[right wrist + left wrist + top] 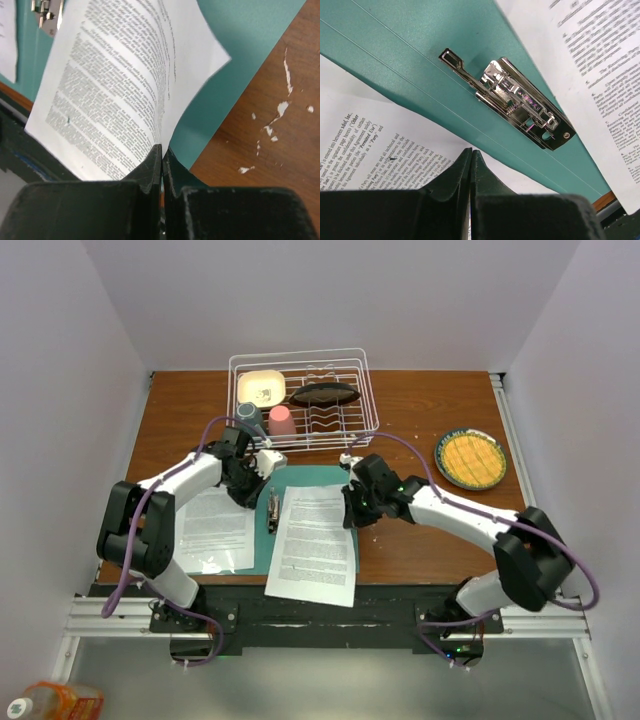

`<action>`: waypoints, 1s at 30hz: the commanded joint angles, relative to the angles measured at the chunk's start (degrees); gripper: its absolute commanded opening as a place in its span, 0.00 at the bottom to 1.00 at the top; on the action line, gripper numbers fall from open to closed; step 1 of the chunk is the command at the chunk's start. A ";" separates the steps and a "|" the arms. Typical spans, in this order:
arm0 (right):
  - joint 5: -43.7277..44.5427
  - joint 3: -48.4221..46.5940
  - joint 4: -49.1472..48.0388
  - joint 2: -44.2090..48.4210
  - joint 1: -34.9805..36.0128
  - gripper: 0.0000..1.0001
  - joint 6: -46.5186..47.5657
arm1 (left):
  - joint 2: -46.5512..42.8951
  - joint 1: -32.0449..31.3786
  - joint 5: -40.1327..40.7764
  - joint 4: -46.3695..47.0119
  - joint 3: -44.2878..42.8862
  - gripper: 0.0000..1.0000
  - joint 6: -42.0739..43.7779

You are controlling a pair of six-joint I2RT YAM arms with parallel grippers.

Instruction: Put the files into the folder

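The teal folder [310,477] lies open on the wooden table, its metal clip [272,510] on the spine between two sets of files. One printed sheet [212,530] lies over the left flap, and another [315,545] covers the right flap and overhangs the near table edge. My left gripper [250,492] is at the left sheet's top right corner. In the left wrist view it [471,152] is shut on that sheet [360,145], just below the clip [520,102]. My right gripper [162,149] is shut on the right sheet's edge [115,75], which curls up off the folder [250,45].
A white wire dish rack [300,400] stands behind the folder with a cream bowl [262,390], a dark dish [323,393], a pink cup [282,420] and a grey cup [248,418]. A plate with a yellow grid [470,458] sits at the right.
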State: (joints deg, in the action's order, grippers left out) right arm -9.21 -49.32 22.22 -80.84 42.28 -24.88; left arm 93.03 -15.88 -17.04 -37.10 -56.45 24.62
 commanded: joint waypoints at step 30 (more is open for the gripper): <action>8.24 -16.33 -1.82 -19.61 -4.22 0.00 9.06 | 0.57 -0.03 -2.03 1.51 -0.33 0.04 2.71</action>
State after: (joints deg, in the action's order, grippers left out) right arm -2.17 -62.37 22.63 -99.55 38.68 -16.64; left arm 94.08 -15.88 -17.80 -36.84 -56.45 26.17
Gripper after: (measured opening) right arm 0.010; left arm 0.049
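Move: The right hand holds the loose file by its right edge; the file's middle is about 10 cm left of it and 4 cm back. The open folder's right half, where the file is going, has its middle about 9 cm left, 1 cm ahead and 5 cm below. The metal clip stands some 20 cm left and 5 cm ahead. From the left hand that folder half is centred about 17 cm right and 5 cm back. Forward and down goes the right hand, about 7 cm out and 4 cm lower, quickly at first and then easing, its fingers keeping their pinch on the file's right edge as they draw it over the folder's right half. The wrist tilts some 10 degrees to point more steeply down. The left hand stays put, closed fingertips at the right edge of the left-hand file beside the clip. ##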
